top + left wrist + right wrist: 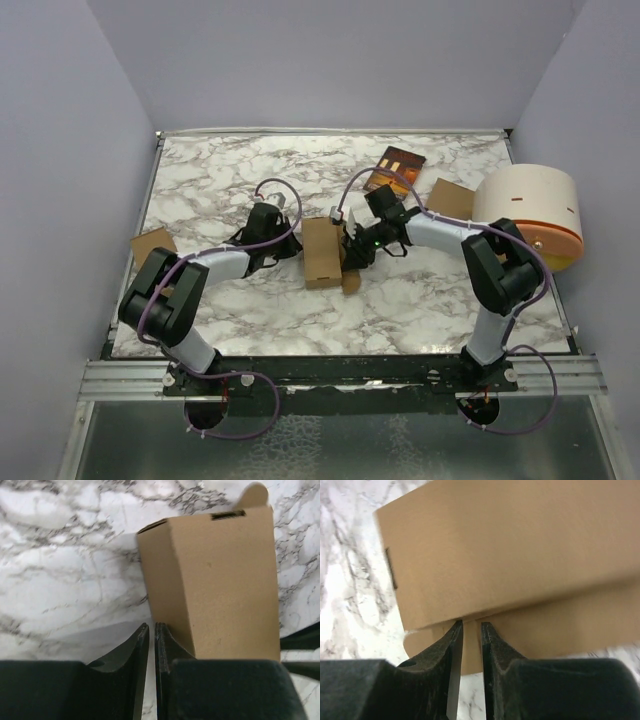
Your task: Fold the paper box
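Note:
The paper box [322, 252] is plain tan cardboard, standing as a folded-up body in the middle of the marble table, with a small flap [350, 282] sticking out at its lower right. My left gripper [294, 244] is at its left side. In the left wrist view the box [225, 580] rises just right of the gripper [151, 625], whose jaws leave only a thin slit with nothing in it. My right gripper [350, 250] is at the box's right side. In the right wrist view its tips [471, 623] meet the box's [520, 550] lower edge, over a flat flap [560, 625], with a narrow gap.
A dark printed booklet [395, 165] lies at the back. A loose tan card [450, 198] lies beside a round white drum [530, 210] with an orange band at the right edge. Another tan card piece [152, 243] sits at the table's left edge.

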Controlling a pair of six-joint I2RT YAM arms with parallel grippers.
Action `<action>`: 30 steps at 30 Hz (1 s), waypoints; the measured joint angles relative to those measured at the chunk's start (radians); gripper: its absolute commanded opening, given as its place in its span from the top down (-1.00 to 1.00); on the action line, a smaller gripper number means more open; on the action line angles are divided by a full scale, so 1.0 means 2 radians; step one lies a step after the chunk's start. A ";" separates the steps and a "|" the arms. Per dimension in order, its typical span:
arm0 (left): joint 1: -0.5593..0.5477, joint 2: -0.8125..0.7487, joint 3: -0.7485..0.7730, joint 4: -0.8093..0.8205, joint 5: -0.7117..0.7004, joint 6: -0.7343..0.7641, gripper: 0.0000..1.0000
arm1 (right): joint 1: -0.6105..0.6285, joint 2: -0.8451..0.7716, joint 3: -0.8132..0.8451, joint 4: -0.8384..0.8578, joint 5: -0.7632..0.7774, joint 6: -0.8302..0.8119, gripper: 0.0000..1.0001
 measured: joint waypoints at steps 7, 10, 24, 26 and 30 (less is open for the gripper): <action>0.000 0.047 0.052 0.014 0.024 0.012 0.71 | 0.019 -0.003 0.006 -0.008 -0.014 -0.023 0.34; 0.000 0.059 0.068 0.014 0.026 0.019 0.67 | 0.017 -0.015 0.006 -0.022 -0.013 -0.045 0.22; 0.010 -0.071 0.009 0.006 -0.018 0.052 -0.03 | 0.010 -0.219 -0.172 -0.013 -0.097 -0.290 -0.99; 0.010 -0.112 -0.015 0.020 -0.022 0.051 -0.31 | 0.011 -0.207 -0.186 -0.020 -0.104 -0.327 -0.99; 0.011 -0.172 -0.067 0.057 -0.025 0.037 -0.44 | 0.023 -0.193 -0.191 -0.009 -0.099 -0.357 -0.76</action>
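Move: The paper box's middle lies about 5 cm right and 3 cm back of the left hand, whose closed fingers are beside its left side. From the right hand that middle is some 6 cm left and 3 cm ahead; the loose flap's rounded near end is about 5 cm back and 1 cm right, 2 cm lower. The book lies roughly 27 cm ahead and 13 cm right of the right hand. Left moves 5 cm forward-right against the box, then rises back; right lifts, backs off 9 cm; both open. ##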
